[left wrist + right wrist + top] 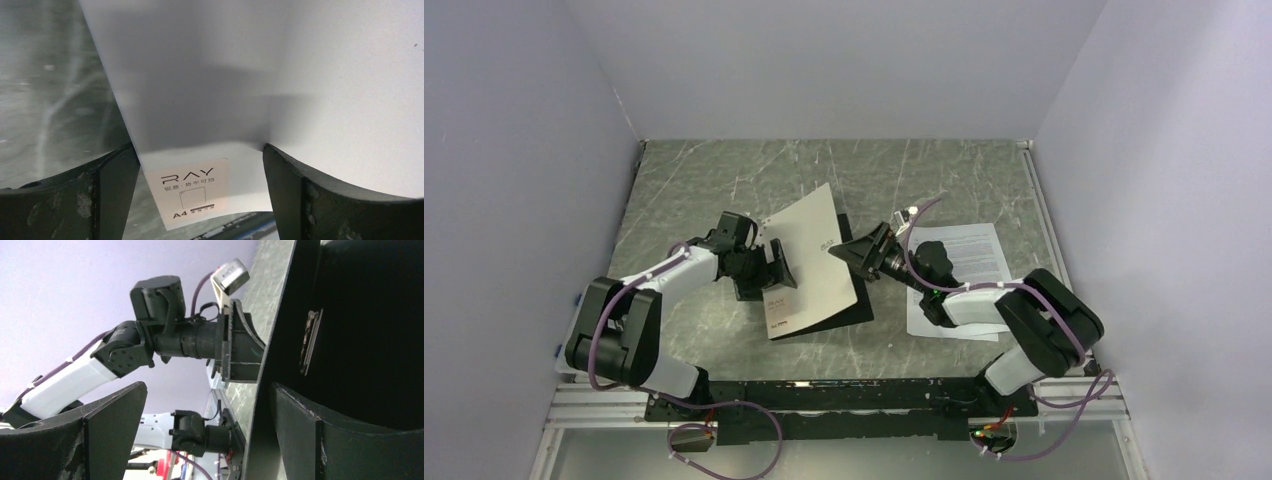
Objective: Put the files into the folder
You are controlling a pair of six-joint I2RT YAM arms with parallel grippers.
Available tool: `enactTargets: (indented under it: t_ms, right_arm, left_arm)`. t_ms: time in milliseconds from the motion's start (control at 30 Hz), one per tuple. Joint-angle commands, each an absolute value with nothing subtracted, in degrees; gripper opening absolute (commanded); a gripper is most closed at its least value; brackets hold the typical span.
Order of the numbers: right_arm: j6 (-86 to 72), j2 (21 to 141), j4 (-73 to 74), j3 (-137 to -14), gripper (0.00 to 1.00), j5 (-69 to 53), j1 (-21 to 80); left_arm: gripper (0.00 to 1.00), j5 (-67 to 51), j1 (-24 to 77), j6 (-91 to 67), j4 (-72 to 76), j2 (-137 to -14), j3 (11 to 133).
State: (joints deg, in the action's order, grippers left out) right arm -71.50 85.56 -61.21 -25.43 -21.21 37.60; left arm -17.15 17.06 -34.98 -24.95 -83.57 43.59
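Observation:
The folder [809,262] lies mid-table with its silver-grey cover lifted at a slant, black inside showing below [856,308]. My left gripper [774,272] is at the cover's left side, jaws wide open. In the left wrist view the cover's labelled corner [192,192] hangs between the open fingers [295,195] without being pinched. My right gripper [850,252] is open at the cover's right edge. In the right wrist view that edge [267,370] stands between its fingers, the black inside with the metal clip [310,340] to the right. The files [972,262] lie flat at the right, partly under the right arm.
The marbled table [724,180] is walled in by pale panels at the left, back and right. A metal rail [824,400] with the arm bases runs along the near edge. The left arm [175,335] shows in the right wrist view.

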Motion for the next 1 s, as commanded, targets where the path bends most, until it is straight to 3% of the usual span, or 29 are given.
enactTargets:
  t_ms: [0,367,667,800,967]
  right_arm:
    - [-79.7,88.4,-76.0,-25.1,0.97,-31.6,40.7]
    - [-78.3,87.5,-73.3,-24.9,0.93,-30.9,40.7]
    - [-61.5,73.5,-39.0,-29.2,0.87,-21.6,41.8]
    - [-59.3,71.0,-35.1,-30.2,0.86,-20.4,42.0]
    - [-58.8,71.9,-33.8,-31.6,0.67,-20.3,42.3]
  left_arm:
    - [0.92,-28.3,19.3,-36.8,-17.5,-81.2,43.1]
    - [0.93,-29.7,19.3,-36.9,-15.7,-75.4,42.2]
    - [0.93,-28.8,19.3,-37.9,-16.2,-74.5,41.5]
    - [0.93,-28.4,19.2,-38.2,-17.0,-72.8,41.4]
    - [0.93,-27.2,19.2,-38.4,-19.6,-69.2,42.3]
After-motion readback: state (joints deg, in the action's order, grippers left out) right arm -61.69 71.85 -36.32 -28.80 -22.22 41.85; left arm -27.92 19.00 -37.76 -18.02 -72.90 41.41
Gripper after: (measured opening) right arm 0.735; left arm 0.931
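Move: The right hand's open fingers already straddle the raised free edge of the folder cover, with the edge at the hand point. The folder's middle lies about 9 cm to that hand's left, level fore and aft and some 11 cm lower; the files lie roughly 25 cm to its right, level with it and 13 cm below. From the left hand, down at the spine side, the cover edge is about 15 cm right, level and 10 cm higher; the folder's middle is 7 cm right at about its own height. Back by about 4 cm, with a slight leftward drift, the right hand drags the cover edge along between its fingers, then stays there, tips its fingertips down some 15 degrees and begins to close. The left hand comes off the spine side of the cover, up about 6 cm and to the right towards the raised edge, open fingers swinging to point more rightward. ##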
